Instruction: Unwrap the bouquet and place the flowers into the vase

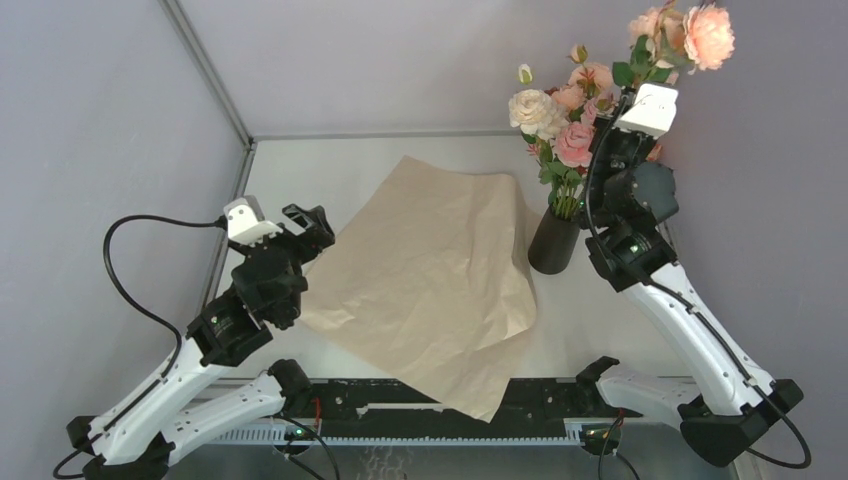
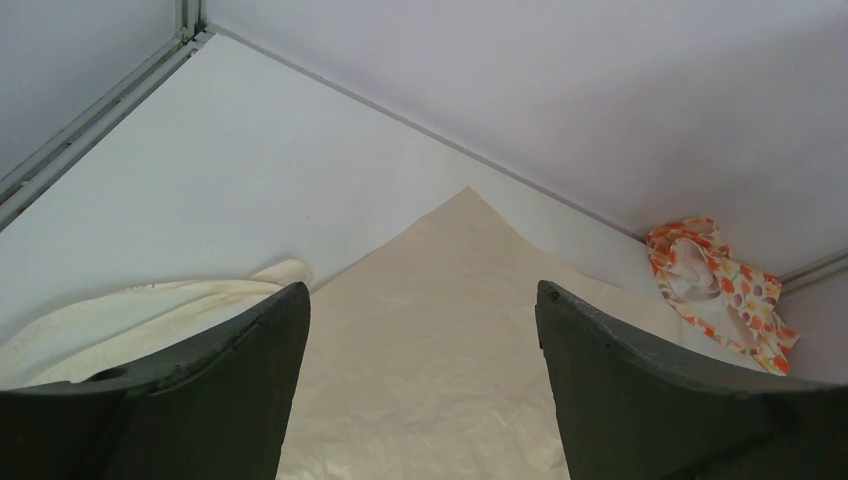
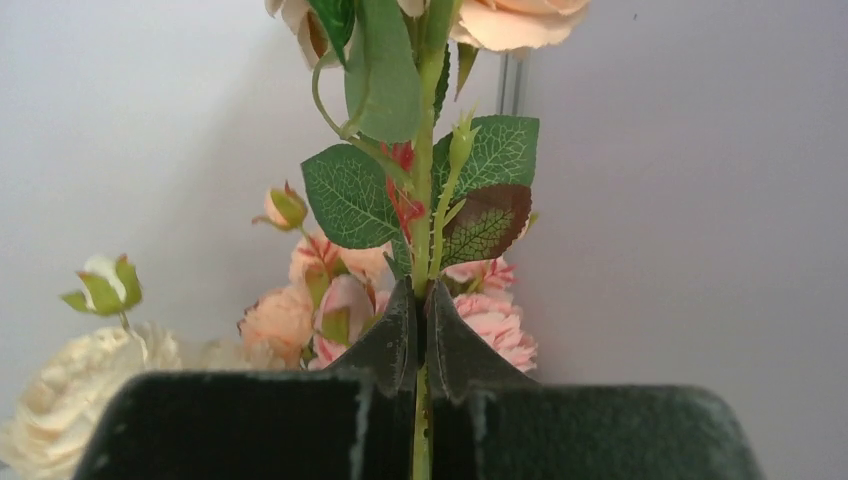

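Observation:
The bouquet's peach-tan paper (image 1: 430, 270) lies spread flat on the table, with no blooms in it. The dark vase (image 1: 553, 243) stands at the paper's right edge and holds several pink, peach and cream flowers (image 1: 560, 115). My right gripper (image 1: 650, 78) is raised above and to the right of the vase. In the right wrist view this gripper (image 3: 420, 300) is shut on a green flower stem (image 3: 424, 200), whose peach blooms (image 1: 706, 36) stand above it. My left gripper (image 1: 312, 232) hovers at the paper's left edge, open, with nothing between its jaws (image 2: 420, 292).
A cream ribbon or cloth strip (image 2: 150, 305) lies on the table left of the paper. An orange-and-white floral-print cloth (image 2: 725, 290) sits at the back wall. Grey walls close in the table on the left, back and right.

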Robot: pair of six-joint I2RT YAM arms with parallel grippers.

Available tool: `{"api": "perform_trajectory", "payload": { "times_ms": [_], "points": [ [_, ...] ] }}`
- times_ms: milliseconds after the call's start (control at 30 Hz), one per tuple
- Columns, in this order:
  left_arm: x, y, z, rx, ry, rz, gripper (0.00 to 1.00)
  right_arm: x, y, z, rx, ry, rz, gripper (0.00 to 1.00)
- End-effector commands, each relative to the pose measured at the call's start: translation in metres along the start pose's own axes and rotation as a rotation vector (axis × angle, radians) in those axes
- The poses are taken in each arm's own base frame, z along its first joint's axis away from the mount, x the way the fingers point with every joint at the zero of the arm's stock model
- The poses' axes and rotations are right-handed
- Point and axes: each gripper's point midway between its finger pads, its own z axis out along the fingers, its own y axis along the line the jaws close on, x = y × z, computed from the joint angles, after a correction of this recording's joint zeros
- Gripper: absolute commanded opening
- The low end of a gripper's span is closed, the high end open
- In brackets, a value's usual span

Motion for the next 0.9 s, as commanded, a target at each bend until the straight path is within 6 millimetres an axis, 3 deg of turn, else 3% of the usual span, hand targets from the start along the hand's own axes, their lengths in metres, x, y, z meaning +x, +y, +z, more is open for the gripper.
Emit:
{"api": "perform_trajectory", "payload": {
  "times_ms": [0, 333, 667, 867],
  "points": [
    [-0.001, -0.005, 0.003, 0.009, -0.008, -0.035, 0.87, 0.016, 0.005, 0.0, -0.007, 0.016, 0.021, 0.0],
    [0.004, -0.01, 0.005, 0.019, 0.003, -0.028, 0.87, 0.06, 0.012, -0.012, -0.028, 0.102, 0.021, 0.0],
    [0.014, -0.018, 0.01, 0.036, 0.031, -0.017, 0.87, 0.132, 0.022, -0.036, -0.044, 0.31, 0.031, 0.0],
    [0.022, -0.02, 0.011, 0.041, 0.047, -0.015, 0.87, 0.165, 0.03, -0.052, -0.058, 0.426, 0.068, 0.0]
  ]
}}
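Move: The black vase that my right hand's rose is meant for stands about 4 cm left of that hand and 2 cm ahead, its middle some 41 cm below. Of the blooms already in the vase, the white rose is about 7 cm ahead of my right hand, 10 cm left and 15 cm down. The spread paper's middle lies roughly 25 cm left, 4 cm back and 51 cm down. From my left hand, the vase is about 10 cm ahead, 35 cm right and 23 cm down. With the peach rose's stem still pinched in my right fingers, I lower it almost straight down by about 14 cm, feeding the stem end towards the vase beside the standing bouquet; my wrist tips down some 15 degrees until the fingers point nearly level. My open left hand drifts about 2 cm right over the table, touching nothing. ##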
